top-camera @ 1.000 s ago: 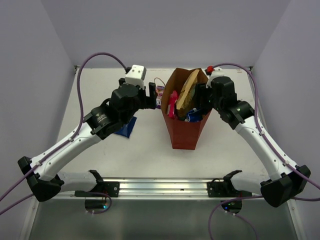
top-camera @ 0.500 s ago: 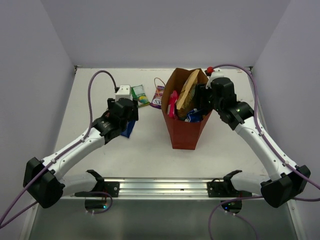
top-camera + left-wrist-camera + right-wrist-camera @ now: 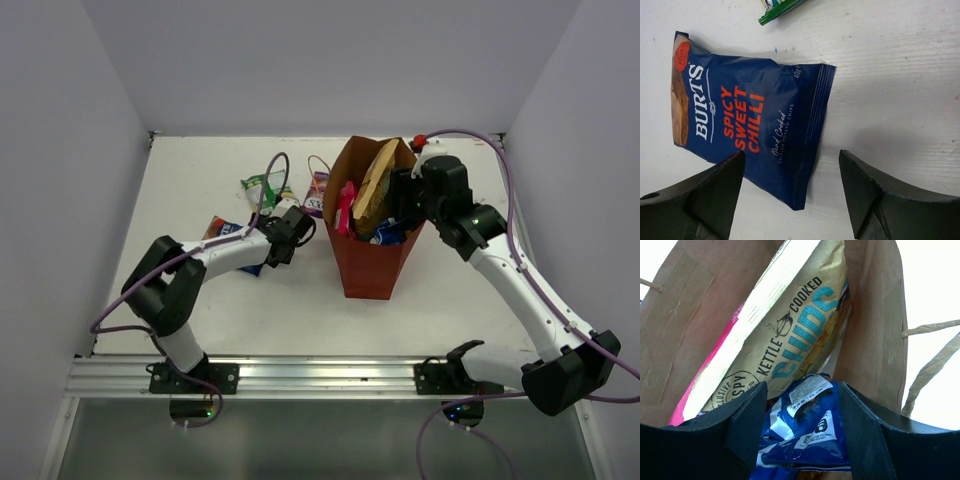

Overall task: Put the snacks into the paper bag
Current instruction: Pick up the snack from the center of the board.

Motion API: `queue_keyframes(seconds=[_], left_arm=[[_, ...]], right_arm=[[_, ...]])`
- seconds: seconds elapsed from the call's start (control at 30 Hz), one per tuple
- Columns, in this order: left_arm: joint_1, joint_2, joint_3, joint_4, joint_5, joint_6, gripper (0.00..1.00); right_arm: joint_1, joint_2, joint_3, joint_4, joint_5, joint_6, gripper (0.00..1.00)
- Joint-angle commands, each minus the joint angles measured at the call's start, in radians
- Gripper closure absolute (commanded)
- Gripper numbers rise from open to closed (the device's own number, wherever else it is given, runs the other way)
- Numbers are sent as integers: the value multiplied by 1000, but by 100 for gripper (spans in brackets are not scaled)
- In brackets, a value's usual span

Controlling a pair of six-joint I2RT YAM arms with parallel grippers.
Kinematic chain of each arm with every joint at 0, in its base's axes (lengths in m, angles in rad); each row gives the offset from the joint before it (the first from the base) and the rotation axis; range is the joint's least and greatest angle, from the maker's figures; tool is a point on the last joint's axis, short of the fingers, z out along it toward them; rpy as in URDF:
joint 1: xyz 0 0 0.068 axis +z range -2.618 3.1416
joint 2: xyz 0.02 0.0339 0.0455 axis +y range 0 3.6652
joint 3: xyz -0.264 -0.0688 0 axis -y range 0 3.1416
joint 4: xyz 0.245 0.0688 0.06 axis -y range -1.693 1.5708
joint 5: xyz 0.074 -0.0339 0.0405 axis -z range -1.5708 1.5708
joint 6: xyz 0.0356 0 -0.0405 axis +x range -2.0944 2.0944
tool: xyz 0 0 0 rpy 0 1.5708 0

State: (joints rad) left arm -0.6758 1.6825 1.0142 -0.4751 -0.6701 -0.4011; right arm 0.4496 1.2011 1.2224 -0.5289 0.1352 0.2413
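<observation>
The red-brown paper bag [image 3: 368,265] stands upright mid-table. A tan kettle-chips packet [image 3: 376,185] [image 3: 790,325], a pink packet [image 3: 344,212] and a blue-and-white packet [image 3: 815,435] sit inside it. My right gripper [image 3: 400,205] [image 3: 802,387] hangs open in the bag's mouth, its fingers either side of the blue-and-white packet. A dark blue Burts chips packet [image 3: 750,115] [image 3: 250,268] lies flat on the table left of the bag. My left gripper [image 3: 283,240] [image 3: 791,155] hovers open just above it, jaws straddling its near corner, holding nothing.
A green packet [image 3: 262,184] [image 3: 780,7] and a small purple candy packet [image 3: 317,195] lie on the table behind the left gripper, close to the bag's left side. Twine handles [image 3: 930,360] hang off the bag's rim. A red cable end [image 3: 421,139] sits on the right arm's wrist.
My left arm has dropped from beside the bag's top, folded its elbow and come low over the dark blue packet. The right arm has not moved.
</observation>
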Motion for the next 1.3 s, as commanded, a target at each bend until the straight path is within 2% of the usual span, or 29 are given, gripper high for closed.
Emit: queue_keyframes(seconds=[0.0, 0.43, 0.63, 0.73, 0.77, 0.87, 0.93, 1.0, 1.13, 1.27], left_arm=[[-10, 60, 84, -75, -95, 1, 21], [16, 246, 126, -131, -108, 5, 24], [42, 255, 93, -106, -5, 4, 41], [50, 269, 74, -100, 24, -7, 55], [51, 273, 70, -99, 39, -11, 65], [64, 278, 64, -99, 49, -19, 83], [71, 275, 66, -102, 47, -27, 87], [76, 267, 72, -115, 50, -30, 99], [76, 212, 119, -174, 37, -42, 100], [76, 85, 193, -253, 49, -38, 100]], right_arm=[[-3, -31, -8, 24, -16, -11, 37], [-3, -29, -11, 26, -17, -13, 37], [-3, -34, -11, 26, -13, -16, 37], [-3, -37, -12, 26, -11, -17, 37], [-3, -38, -14, 24, -9, -19, 37], [-3, -43, -12, 24, -11, -22, 37], [-5, -43, -12, 24, -13, -22, 37], [-5, -44, -12, 26, -13, -22, 37], [-3, -44, -9, 24, -16, -23, 37], [-3, -43, -8, 26, -19, -23, 37]])
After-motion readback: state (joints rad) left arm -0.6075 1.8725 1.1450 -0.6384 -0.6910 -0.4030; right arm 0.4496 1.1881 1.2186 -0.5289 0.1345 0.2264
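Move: The blue Burts snack bag lies flat below the left hand, its middle about 5 cm ahead, 7 cm to the left and 5 cm below; its right-hand sealed edge runs almost under the open fingers. The green snack bags lie some 20 cm straight ahead of the hand. The purple one is about 19 cm ahead and 15 cm to the right. The standing paper bag is roughly 6 cm ahead and 29 cm right. From the right hand, the Burts bag lies about 45 cm left, 4 cm ahead and 26 cm below. Pinches the near part of the Burts bag's right sealed edge: the left hand sinks nearly 4 cm and eases about 3 cm left onto the edge with fingers wide, rolling some 10 degrees so its left side rises. The fingers shut fully on the film while it still sinks, then the hand starts back up by almost 1 cm, keeping the pinch. ##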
